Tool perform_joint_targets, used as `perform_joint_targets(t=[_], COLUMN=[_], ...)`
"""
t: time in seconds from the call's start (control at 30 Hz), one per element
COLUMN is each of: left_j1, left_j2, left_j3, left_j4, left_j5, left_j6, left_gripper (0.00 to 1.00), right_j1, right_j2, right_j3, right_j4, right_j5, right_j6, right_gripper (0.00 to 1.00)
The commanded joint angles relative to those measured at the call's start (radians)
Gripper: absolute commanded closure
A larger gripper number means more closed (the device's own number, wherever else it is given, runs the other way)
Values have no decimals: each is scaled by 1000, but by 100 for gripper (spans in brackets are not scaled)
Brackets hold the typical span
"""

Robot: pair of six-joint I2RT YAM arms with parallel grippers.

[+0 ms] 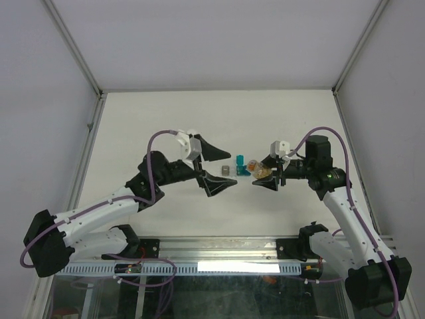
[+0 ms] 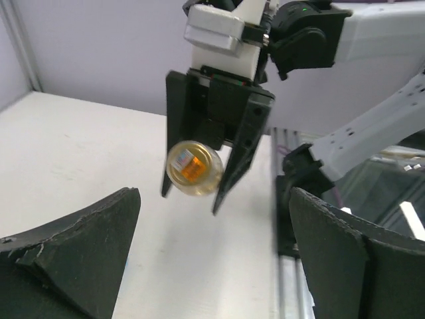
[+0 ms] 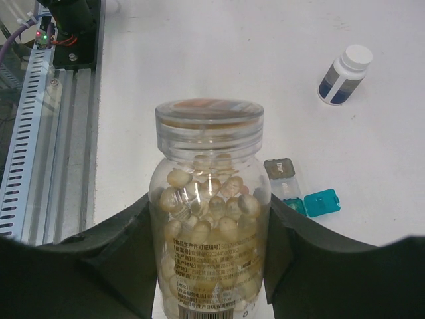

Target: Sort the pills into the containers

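My right gripper (image 3: pixel 211 201) is shut on a clear bottle (image 3: pixel 210 219) full of pale yellow pills, gripping its sides; the clear lid (image 3: pixel 209 114) sits on top. From above, the bottle (image 1: pixel 261 172) hangs over the table, tipped toward the left arm. The containers lie just beside it: a small grey box (image 1: pixel 226 170) and a teal one (image 1: pixel 241 163) with its lid flipped open (image 3: pixel 323 201). My left gripper (image 1: pixel 232 167) is open wide, its fingers (image 2: pixel 80 246) well apart and facing the bottle's lid end (image 2: pixel 194 170) with a gap between.
A white bottle with a dark label (image 3: pixel 344 74) stands on the table beyond the containers. The metal rail (image 3: pixel 40 133) runs along the near edge. White walls with metal posts (image 1: pixel 80 53) close in the table on three sides.
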Motion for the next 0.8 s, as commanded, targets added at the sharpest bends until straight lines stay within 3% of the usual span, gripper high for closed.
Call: perform_joint_targets(t=[0.0,0.1,0.23,0.3,0.57,0.77], left_j1=[-2,-44,-227,-274,-293,-301], left_j2=[-95,-131,-110,-73,64,137], left_j3=[-194,-241,-92,-8,142,236], left_j4=[310,271,-86,-151,-206,-282], left_j5=[-119,-288,-665,-748,-771,-757], left_j6=[-446,-576,-466,-418,-401,-397], left_gripper=[8,18,22,21,22,31], right_j1=[-5,-5,-3,-1,6,12], right_j2=[-15,-15,-14,-12,-4,3], right_j3=[39,39,39,40,44,46], right_j4=[33,30,25,26,28,31], right_j5=[-31,-23,-19,-8,28,50], right_j6=[-30,-36,-41,-43,-38,-35], right_gripper=[100,100,100,100,100,100])
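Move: The lid of the pill jar, held in the right gripper with that end towards the left arm, is about 6 cm to the left hand's right, 2 cm ahead and 5 cm below it. The opened pill organiser lies on the table some 10 cm ahead of the left hand, 5 cm to its right and 28 cm down; the white bottle stands about 23 cm ahead, 13 cm to the left and 26 cm down. From the right hand the lid is roughly 4 cm to the left, level fore and aft, 1 cm higher. The left hand first finishes backing off leftward while dipping about 4 cm and drawing slightly back, then swings roughly 5 cm right towards the jar's lid, regaining most of that height before settling again and coming forward, to end about 3 cm right of and 2 cm below its start. On the way it rolls so that its forward side tips down some 25 degrees and swings counter-clockwise about as much, its wide-open fingers narrowing part-way but not yet seen to touch the lid, while the right hand keeps its grip on the jar almost without moving. ##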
